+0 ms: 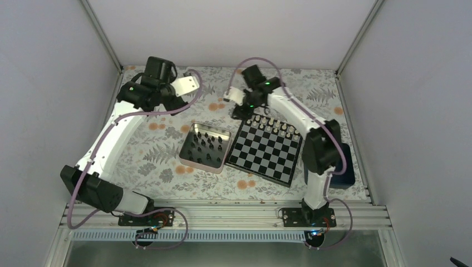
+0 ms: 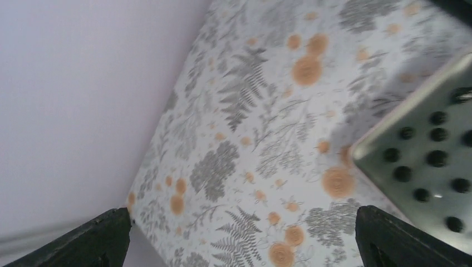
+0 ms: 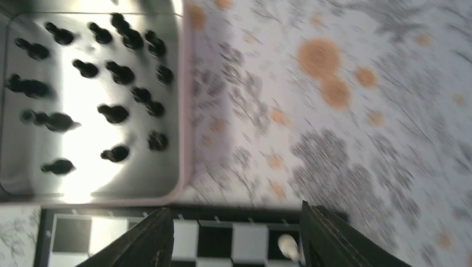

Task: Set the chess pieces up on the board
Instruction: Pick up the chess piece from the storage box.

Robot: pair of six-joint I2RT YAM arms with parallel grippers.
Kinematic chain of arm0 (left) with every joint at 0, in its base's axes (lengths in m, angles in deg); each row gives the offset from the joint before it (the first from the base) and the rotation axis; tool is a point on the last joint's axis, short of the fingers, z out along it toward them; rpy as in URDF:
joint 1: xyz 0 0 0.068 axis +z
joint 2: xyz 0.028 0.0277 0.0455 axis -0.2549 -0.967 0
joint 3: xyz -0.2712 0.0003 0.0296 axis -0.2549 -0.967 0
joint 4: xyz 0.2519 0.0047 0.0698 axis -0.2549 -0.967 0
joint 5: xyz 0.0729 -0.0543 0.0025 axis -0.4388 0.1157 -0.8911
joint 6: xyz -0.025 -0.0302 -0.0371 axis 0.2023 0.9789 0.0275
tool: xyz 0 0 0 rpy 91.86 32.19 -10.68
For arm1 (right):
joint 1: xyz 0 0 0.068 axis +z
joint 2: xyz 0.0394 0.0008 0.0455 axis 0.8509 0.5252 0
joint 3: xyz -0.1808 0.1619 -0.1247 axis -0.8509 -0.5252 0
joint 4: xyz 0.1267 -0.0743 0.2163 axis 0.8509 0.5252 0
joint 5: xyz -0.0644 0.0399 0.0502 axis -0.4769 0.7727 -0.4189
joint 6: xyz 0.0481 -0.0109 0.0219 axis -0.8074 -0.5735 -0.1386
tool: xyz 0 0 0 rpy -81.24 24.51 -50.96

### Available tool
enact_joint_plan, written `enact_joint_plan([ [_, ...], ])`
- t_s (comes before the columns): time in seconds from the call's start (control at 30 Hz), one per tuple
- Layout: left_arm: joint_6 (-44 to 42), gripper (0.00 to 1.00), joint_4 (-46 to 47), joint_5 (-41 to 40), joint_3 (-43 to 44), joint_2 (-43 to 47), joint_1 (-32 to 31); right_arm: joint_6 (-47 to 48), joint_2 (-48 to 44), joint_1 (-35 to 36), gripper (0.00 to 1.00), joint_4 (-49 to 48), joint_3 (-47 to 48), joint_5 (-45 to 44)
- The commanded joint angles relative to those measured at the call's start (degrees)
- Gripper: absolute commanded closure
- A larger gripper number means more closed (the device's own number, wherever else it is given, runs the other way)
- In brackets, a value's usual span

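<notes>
Several tiny black chess pieces (image 1: 206, 146) stand inside the silver tin (image 1: 186, 146), which sits left of the checkered board (image 1: 266, 151). Small white figures (image 1: 274, 125) line the board's far rows. My right gripper (image 1: 236, 100) hovers at the board's far left corner. In the right wrist view it (image 3: 236, 240) stands open above the board's rim (image 3: 222, 214), with a white figure (image 3: 288, 246) beside its right finger and nothing gripped. The black pieces (image 3: 114, 113) show there too, in the tin. My left gripper (image 1: 188, 83) hangs wide open and empty (image 2: 245, 240) over the floral cloth, behind the tin (image 2: 389, 130).
A floral cloth (image 1: 156, 156) covers the table. A dark blue tray (image 1: 344, 169) lies at the right, partly under the right arm. White walls with metal posts enclose the back and both sides, and an aluminium rail (image 1: 234, 214) runs along the near edge.
</notes>
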Motion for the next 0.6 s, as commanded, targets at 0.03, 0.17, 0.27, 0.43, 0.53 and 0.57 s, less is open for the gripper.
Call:
enact_joint_plan([
  [0.03, 5.53, 0.0, 21.09, -1.04, -10.01, 1.61, 7.12, -2.1, 7.68, 9.61, 0.42, 3.87, 9.55, -2.47],
  [0.17, 10.94, 0.0, 30.54, -0.29, -14.25, 0.56, 13.02, -2.89, 13.34, 14.19, 0.45, 1.59, 14.45, -3.08],
  [0.27, 14.68, 0.0, 34.05, 1.66, -15.86, -0.66, 17.12, -3.99, 17.33, 16.4, 0.47, 0.19, 17.54, -2.76],
  [0.43, 16.38, 0.0, 36.85, 3.45, -18.21, -1.03, 20.29, -4.83, 21.48, 18.7, 0.45, -2.49, 18.9, -2.34],
  [0.53, 16.52, 0.0, 37.76, 4.33, -19.66, -0.62, 20.86, -5.11, 23.08, 19.38, 0.45, -3.99, 19.27, -1.79],
  [0.57, 16.32, 0.0, 37.8, 4.88, -20.18, -0.46, 20.89, -5.34, 23.58, 19.65, 0.46, -4.55, 19.37, -1.89],
])
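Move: The black chess piece I seem to be going for, in the storage box's far row, is about 17 cm to my right hand's left, 6 cm back and 14 cm lower. The box's middle lies roughly 6 cm nearer my bases than that piece; the white corner piece on the board is almost straight below my right hand, some 13 cm down. From my left hand, the black piece is about 8 cm back, 8 cm right and 26 cm below. I swing my right hand about 16 cm left off the board's corner to over the far side of the storage box, drawing back 5 cm and sinking 7 cm, most steeply at the end, with a slight counter-clockwise turn and the fingers kept about half open. Meanwhile my empty left hand clears away, left and forward, turning some 30 degrees counter-clockwise, still wide open. ##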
